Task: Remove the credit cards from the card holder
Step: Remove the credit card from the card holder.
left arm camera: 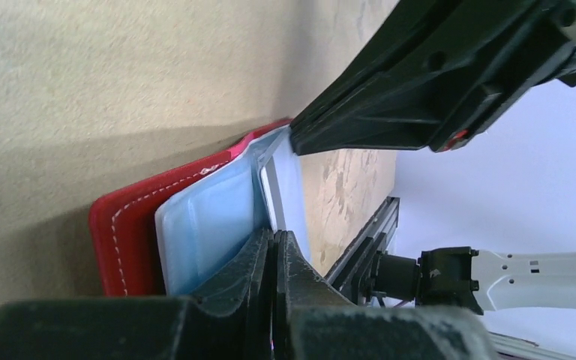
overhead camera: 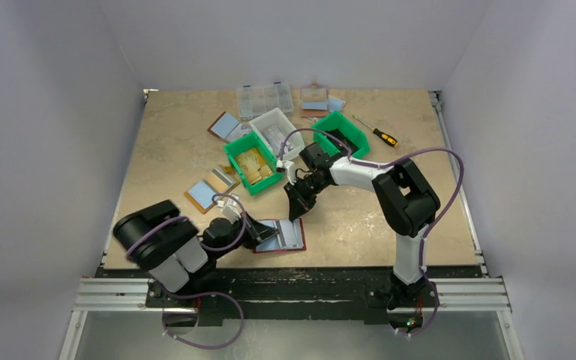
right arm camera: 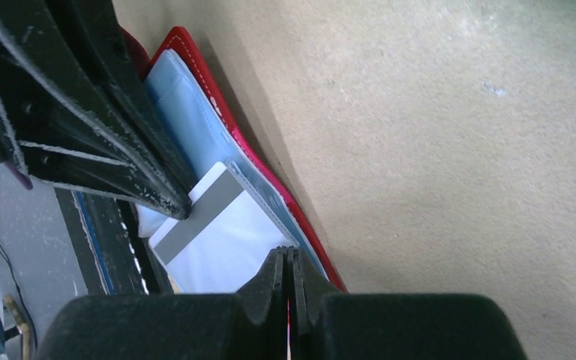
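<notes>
The card holder (overhead camera: 281, 236) lies open near the table's front edge, with a red rim (left arm camera: 127, 232) and pale blue panels (right arm camera: 187, 112). A white credit card (right arm camera: 217, 232) with a grey band sticks partly out of a clear pocket. My left gripper (overhead camera: 259, 234) reaches in from the holder's left side, and its jaws (left arm camera: 275, 238) are shut on the card's edge (left arm camera: 270, 196). From the far side my right gripper (overhead camera: 298, 208) comes down, shut (right arm camera: 289, 255) on the holder's red-rimmed edge. I cannot see any other cards in the holder.
Two green bins (overhead camera: 251, 169) (overhead camera: 341, 131) and a white bin (overhead camera: 277, 131) stand mid-table, with a clear compartment box (overhead camera: 265, 97) behind them. Tan-rimmed bifolds (overhead camera: 211, 191) (overhead camera: 225, 124) (overhead camera: 315, 99) lie around. A screwdriver (overhead camera: 379, 133) lies at the back right.
</notes>
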You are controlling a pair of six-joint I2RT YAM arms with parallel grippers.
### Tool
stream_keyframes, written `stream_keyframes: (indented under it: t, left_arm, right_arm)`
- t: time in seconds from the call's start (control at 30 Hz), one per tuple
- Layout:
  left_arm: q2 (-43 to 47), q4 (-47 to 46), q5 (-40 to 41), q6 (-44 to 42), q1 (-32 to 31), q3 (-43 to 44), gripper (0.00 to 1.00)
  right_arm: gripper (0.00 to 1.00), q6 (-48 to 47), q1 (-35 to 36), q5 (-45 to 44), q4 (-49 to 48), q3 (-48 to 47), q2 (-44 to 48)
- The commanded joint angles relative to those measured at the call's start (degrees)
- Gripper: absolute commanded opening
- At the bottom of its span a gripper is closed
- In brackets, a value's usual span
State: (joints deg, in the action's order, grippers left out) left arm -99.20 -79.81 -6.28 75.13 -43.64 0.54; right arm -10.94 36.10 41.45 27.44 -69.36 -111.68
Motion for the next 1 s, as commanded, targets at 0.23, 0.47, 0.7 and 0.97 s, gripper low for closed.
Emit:
stream_keyframes:
  t: [0.23,0.47,0.7,0.97]
  left_arm:
    - [53.79,69.63,11.01,-10.27,0.29,0.42,0.00]
    - [53.01,69.09,7.56,-11.10,0.43,-0.46,0.00]
    - [57.59,80.62,12.09,-15.61,0.44,5.12,0.00]
    - [65.31,86.48,14.68,-17.34,0.48,6.85,0.00]
  right_arm:
    - [0.00,-1.54,1.78,-4.43,1.78,0.54,-0.73]
    - [0.00,-1.79,1.77,-5.36,1.74,0.54,-0.44]
    - [0.00,-3.62,1.67,-9.16,1.91,0.28,0.85]
    - [0.00,-6.92,1.61,-9.78,3.15,-0.16,2.26]
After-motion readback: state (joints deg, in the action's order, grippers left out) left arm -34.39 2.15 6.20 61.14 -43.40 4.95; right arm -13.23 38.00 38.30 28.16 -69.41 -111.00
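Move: The left fingers already pinch the striped edge of the credit card, its middle some 3 cm to their right. The card holder's middle is about 1 cm back, 1 cm right and 2 cm below. The green bin of wooden pieces stands some 20 cm ahead and 6 cm left. From the right fingers, near the holder's far edge, the card's middle is about 4 cm back and 2 cm left, the holder's roughly 5 cm back and 4 cm left. Keep the left gripper shut on the card's striped edge and draw it about 7 cm left, out of the pocket: rise some 3 cm first, dip back to just below the starting height while easing slightly back, then lift again by 2 cm. Tip the fingers more steeply down as you pull, rolling about 20 degrees. Keep the closed right fingers down by the holder's far edge, nearly still. ##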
